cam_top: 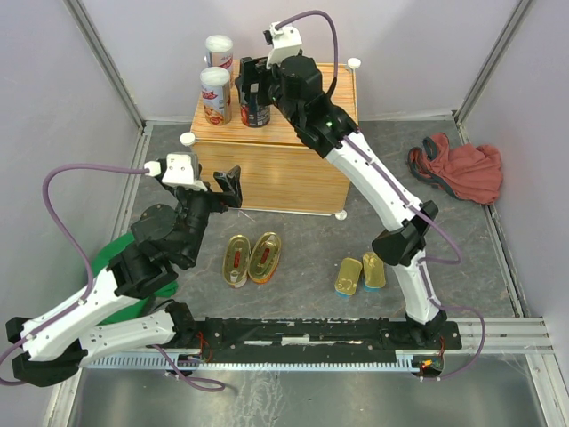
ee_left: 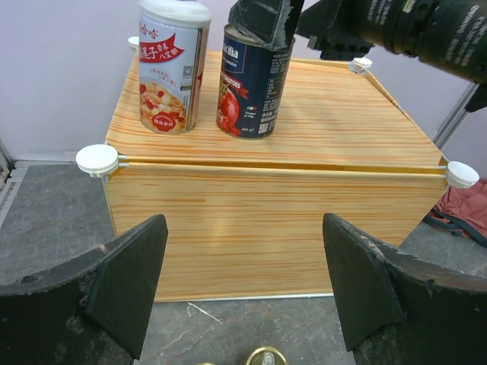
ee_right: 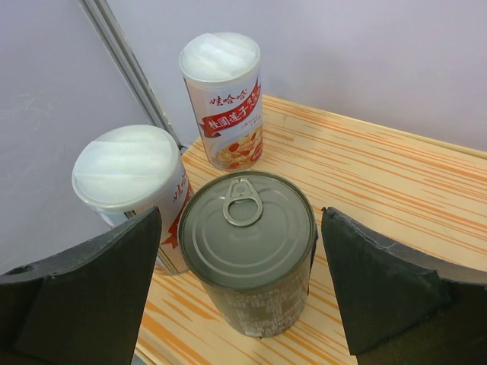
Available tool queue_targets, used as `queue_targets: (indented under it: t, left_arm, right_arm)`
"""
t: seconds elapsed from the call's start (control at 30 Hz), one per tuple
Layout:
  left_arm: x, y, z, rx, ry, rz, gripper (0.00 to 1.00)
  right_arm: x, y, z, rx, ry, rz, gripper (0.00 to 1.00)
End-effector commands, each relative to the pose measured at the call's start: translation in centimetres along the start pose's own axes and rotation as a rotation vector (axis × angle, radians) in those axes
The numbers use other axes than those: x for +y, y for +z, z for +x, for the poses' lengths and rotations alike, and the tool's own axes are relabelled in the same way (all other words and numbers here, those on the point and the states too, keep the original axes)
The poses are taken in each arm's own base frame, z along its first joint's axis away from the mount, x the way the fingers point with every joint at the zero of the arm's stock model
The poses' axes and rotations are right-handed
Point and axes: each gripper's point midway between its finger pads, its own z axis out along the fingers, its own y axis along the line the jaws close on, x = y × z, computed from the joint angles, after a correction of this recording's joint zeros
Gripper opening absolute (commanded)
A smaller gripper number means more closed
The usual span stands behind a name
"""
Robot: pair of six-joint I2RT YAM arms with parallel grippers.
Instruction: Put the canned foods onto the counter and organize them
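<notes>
The counter (cam_top: 293,169) (ee_left: 274,205) (ee_right: 396,182) is a light wood-grain box with white knobs. On its far left stand two tall white-lidded cans (cam_top: 219,52) (cam_top: 215,93) (ee_right: 222,99) (ee_right: 131,181); one shows in the left wrist view (ee_left: 171,68). The dark round tin (cam_top: 256,112) (ee_left: 251,84) (ee_right: 247,243) stands upright beside them. My right gripper (cam_top: 253,87) (ee_right: 240,228) is open, its fingers on either side of the tin with gaps. Two oval gold tins (cam_top: 236,259) (cam_top: 266,256) and two rectangular tins (cam_top: 348,276) (cam_top: 374,270) lie on the floor. My left gripper (cam_top: 228,187) (ee_left: 243,281) hangs open and empty before the counter's front.
A red cloth (cam_top: 458,169) lies at the right by the wall. A green cloth (cam_top: 114,258) shows under my left arm. Grey walls close in the stone-patterned floor, with a slotted rail (cam_top: 293,360) at the near edge.
</notes>
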Motion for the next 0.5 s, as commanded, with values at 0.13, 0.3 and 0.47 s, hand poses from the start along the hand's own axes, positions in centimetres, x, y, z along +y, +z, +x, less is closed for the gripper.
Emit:
queue_targets:
  t: [0.13, 0.3, 0.47]
  left_arm:
    - [0.7, -0.1, -0.8, -0.039, -0.021, -0.031, 0.89]
    - [0.4, 0.2, -0.5, -0.043, -0.016, -0.035, 0.89]
    - [-0.2, 0.7, 0.0, -0.033, -0.013, -0.033, 0.89]
  right_arm:
    - [0.4, -5.0, -7.3, -0.122, 0.006, -0.041, 0.90]
    - [0.1, -6.5, -6.8, -0.095, 0.008, -0.036, 0.83]
    - [-0.2, -7.3, -4.4, -0.041, 0.032, -0.030, 0.62]
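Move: The tomato can stands on the box top, its middle about 6 cm below the right gripper, some 2 cm ahead and 1 cm left, with the open fingers already clear of their grip. The nearer white can is about 9 cm left and 3 cm ahead of that gripper; the farther one is about 8 cm left and 11 cm ahead. From the left gripper the tomato can lies about 25 cm ahead, 5 cm right and a few centimetres lower. Draw the right gripper off the released tomato can, going diagonally back and to the right by about 6 cm while rising some 3 cm, with the climb levelling off at the end. Hold the wrist's attitude; keep the fingers wide at first, then let them close by about a quarter on nothing as they come away from the can. ##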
